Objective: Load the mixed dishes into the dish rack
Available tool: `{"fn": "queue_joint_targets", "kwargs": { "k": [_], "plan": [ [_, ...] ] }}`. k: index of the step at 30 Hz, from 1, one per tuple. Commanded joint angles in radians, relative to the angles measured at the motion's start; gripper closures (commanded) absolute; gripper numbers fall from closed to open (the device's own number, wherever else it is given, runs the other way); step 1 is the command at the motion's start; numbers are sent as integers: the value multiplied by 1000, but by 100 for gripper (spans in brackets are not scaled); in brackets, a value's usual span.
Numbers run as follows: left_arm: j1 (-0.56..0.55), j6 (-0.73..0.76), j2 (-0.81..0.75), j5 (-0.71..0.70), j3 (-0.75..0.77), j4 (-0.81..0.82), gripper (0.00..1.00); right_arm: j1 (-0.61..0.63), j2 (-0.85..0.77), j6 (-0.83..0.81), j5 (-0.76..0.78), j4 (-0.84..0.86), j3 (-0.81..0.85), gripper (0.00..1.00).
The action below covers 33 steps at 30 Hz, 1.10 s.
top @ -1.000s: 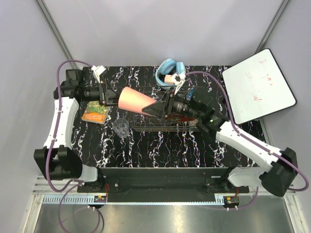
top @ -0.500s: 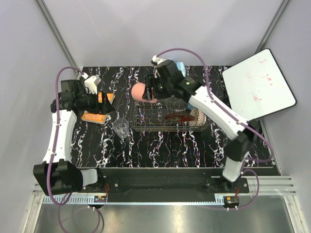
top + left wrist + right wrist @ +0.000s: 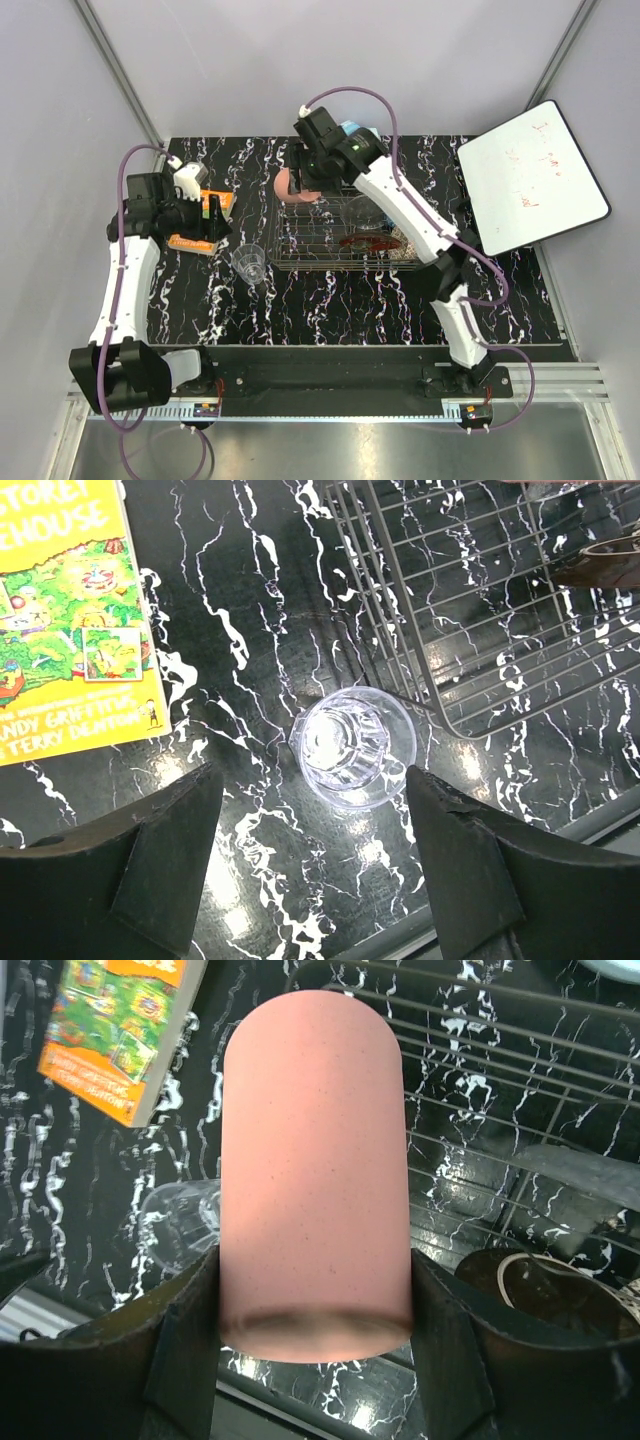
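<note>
My right gripper (image 3: pixel 315 1348) is shut on the pink cup (image 3: pixel 315 1170), one finger on each side, and holds it above the far left corner of the dish rack (image 3: pixel 500 1110). From above, the pink cup (image 3: pixel 288 187) shows beside the right gripper (image 3: pixel 303 186) at the edge of the dish rack (image 3: pixel 320 240). A red floral plate (image 3: pixel 365 242) and other dishes sit inside the rack. The clear glass tumbler (image 3: pixel 355 745) stands upright on the table just left of the rack. My left gripper (image 3: pixel 315 850) hangs open and empty above it, the tumbler (image 3: pixel 250 262) just beyond its fingertips.
An orange-green booklet (image 3: pixel 70 620) lies on the table left of the tumbler, partly under the left gripper (image 3: pixel 213 217). A white board (image 3: pixel 530 175) leans at the right. A pair of light blue headphones (image 3: pixel 356 130) peeks out behind the right arm at the far edge.
The right arm lowered and turned the pink cup near the rack's far left corner. The left gripper drew back to the left, over the booklet and tumbler.
</note>
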Motion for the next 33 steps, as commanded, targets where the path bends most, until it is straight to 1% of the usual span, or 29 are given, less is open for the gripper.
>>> {"fn": "queue_joint_targets", "kwargs": {
  "k": [1, 5, 9, 16, 24, 29, 30, 33],
  "plan": [
    [-3, 24, -40, -26, -20, 75, 24, -29, 120, 51, -8, -113, 104, 100],
    [-3, 41, -43, -37, -36, 86, 24, -37, 193, 67, 13, -117, 147, 100],
    [-3, 52, -46, -44, -46, 90, 24, -40, 213, 70, 16, -104, 154, 100],
    [-3, 43, -45, -48, -57, 115, 25, -66, 256, 77, 3, -102, 141, 100],
    [-2, 50, -49, -63, -68, 121, 25, -74, 367, 60, -37, -91, 170, 100],
    [0, 53, -60, -72, -83, 135, 24, -74, 375, 44, -43, -30, 150, 100],
    [-2, 55, -59, -74, -83, 136, 24, -74, 373, 39, -46, -18, 138, 91],
    [0, 56, -54, -81, -83, 136, 24, -77, 381, 33, -57, 1, 150, 82]
  ]
}}
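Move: The right hand holds the pink cup above the dish rack, and the empty spot inside the rack's left end lies about 4 cm ahead and 15 cm below it. From that hand the glass bowl in the rack is some 13 cm right, 4 ahead; the red plate about 16 right, 3 back; the drinking glass on the table 13 left, 9 back. From the left hand that spot is roughly 11 cm ahead, 17 right, 10 lower. The right hand keeps its grip on the pink cup and lowers it about 13 cm into the left end of the rack, working some 4 cm forward as it goes, left of the glass bowl and red plate. Most of the drop comes quickly at the start, then the hand all but stops sinking before easing forward and slightly farther down, the fingers having tipped some 15 degrees steeper and staying closed on the cup's sides. ##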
